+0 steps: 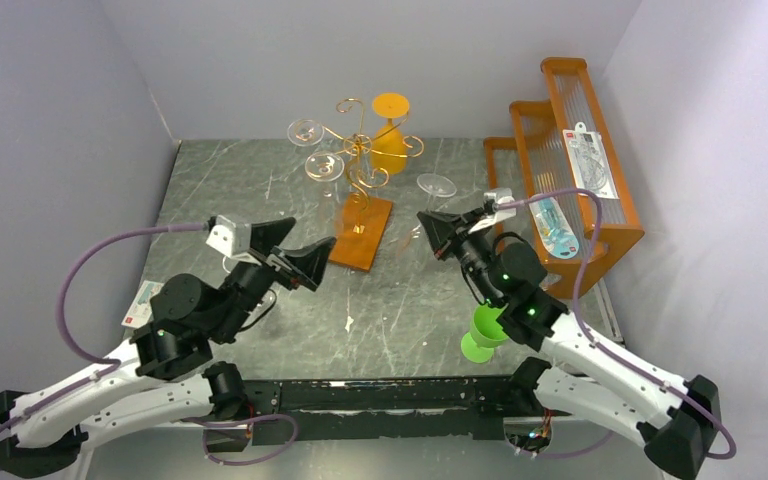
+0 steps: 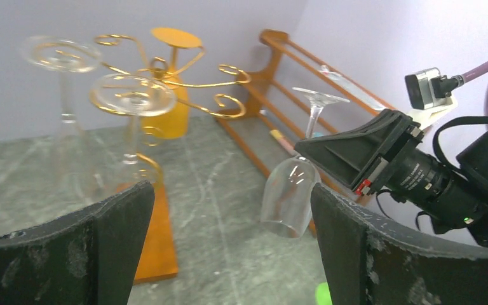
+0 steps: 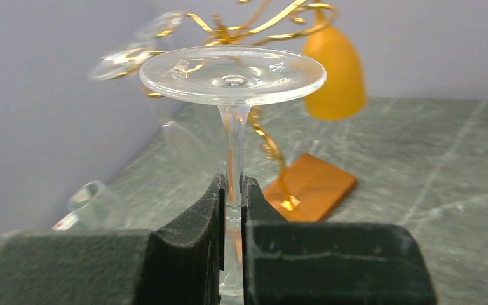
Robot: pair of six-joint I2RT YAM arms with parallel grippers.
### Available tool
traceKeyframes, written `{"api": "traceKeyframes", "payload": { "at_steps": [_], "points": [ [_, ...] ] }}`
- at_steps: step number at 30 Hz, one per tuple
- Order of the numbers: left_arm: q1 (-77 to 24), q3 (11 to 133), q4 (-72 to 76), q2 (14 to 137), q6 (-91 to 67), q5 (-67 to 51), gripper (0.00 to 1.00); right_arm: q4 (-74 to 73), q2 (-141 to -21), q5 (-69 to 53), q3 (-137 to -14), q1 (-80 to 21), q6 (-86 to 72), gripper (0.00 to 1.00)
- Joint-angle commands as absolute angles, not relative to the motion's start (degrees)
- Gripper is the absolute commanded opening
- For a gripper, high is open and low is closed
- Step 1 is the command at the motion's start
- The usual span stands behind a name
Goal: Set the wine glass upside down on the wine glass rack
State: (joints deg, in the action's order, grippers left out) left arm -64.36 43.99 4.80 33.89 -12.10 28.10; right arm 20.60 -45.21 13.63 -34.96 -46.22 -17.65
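The wine glass (image 3: 232,73) is upside down, its round foot on top, and my right gripper (image 3: 232,190) is shut on its stem. Seen from above, the glass (image 1: 436,185) is held off the table to the right of the wine glass rack (image 1: 361,232), apart from its gold scroll arms (image 1: 360,150). In the left wrist view its bowl (image 2: 287,197) hangs mouth down under the right gripper's black fingers (image 2: 356,152). My left gripper (image 1: 295,250) stands open and empty just left of the rack's wooden base (image 2: 155,244). Two clear glasses (image 1: 306,131) (image 1: 324,166) and an orange glass (image 1: 391,135) hang on the rack.
An orange stepped wooden shelf (image 1: 570,170) with packets stands at the back right. A green cup (image 1: 485,333) sits by the right arm. Another clear glass (image 3: 92,203) lies on the table near the left arm. A small card (image 1: 140,305) lies at the left edge.
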Motion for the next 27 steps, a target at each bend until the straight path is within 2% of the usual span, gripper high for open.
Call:
{"api": "traceKeyframes", "payload": {
  "at_steps": [1, 8, 17, 27],
  "points": [
    [-64.62, 47.83, -6.35, 32.43, -6.22, 36.03, 0.97, 22.46, -50.17, 22.7, -38.19, -42.79, -17.63, 0.0],
    [-64.6, 47.95, -8.3, 30.08, -4.67, 36.11, 0.97, 30.99, -57.94, 15.37, -39.04, -31.45, -22.55, 0.0],
    [-64.61, 49.56, -10.23, 31.11, -5.53, 42.45, 0.97, 35.32, -69.57, 5.71, -46.52, -26.93, -19.47, 0.0],
    [-64.6, 50.13, -11.51, 31.14, -5.42, 43.23, 0.97, 41.01, -78.74, -10.53, -52.27, -21.4, -20.53, 0.0]
  ]
}}
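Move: The rack's empty right-hand hook, where I'm taking the clear glass held upside down by its stem in my right fingers, lies about 19 cm ahead of that hand, a centimetre to its left and roughly level. The orange glass hangs about 6 cm beyond that hook and 7 cm to its left; the empty front hook is some 11 cm ahead of my right hand and 11 cm left. From my left hand the right-hand hook is about 27 cm ahead, 22 cm right, 5 cm lower. I carry the inverted glass about 16 cm forward towards the rack's right side with my right hand, dipping and swinging right first, then easing partly back up and left; the wrist turns some 15 degrees clockwise and about half of that back, fingers keeping their hold on the stem. My left hand, empty and wide open, draws about 6 cm left, turning counter-clockwise. ##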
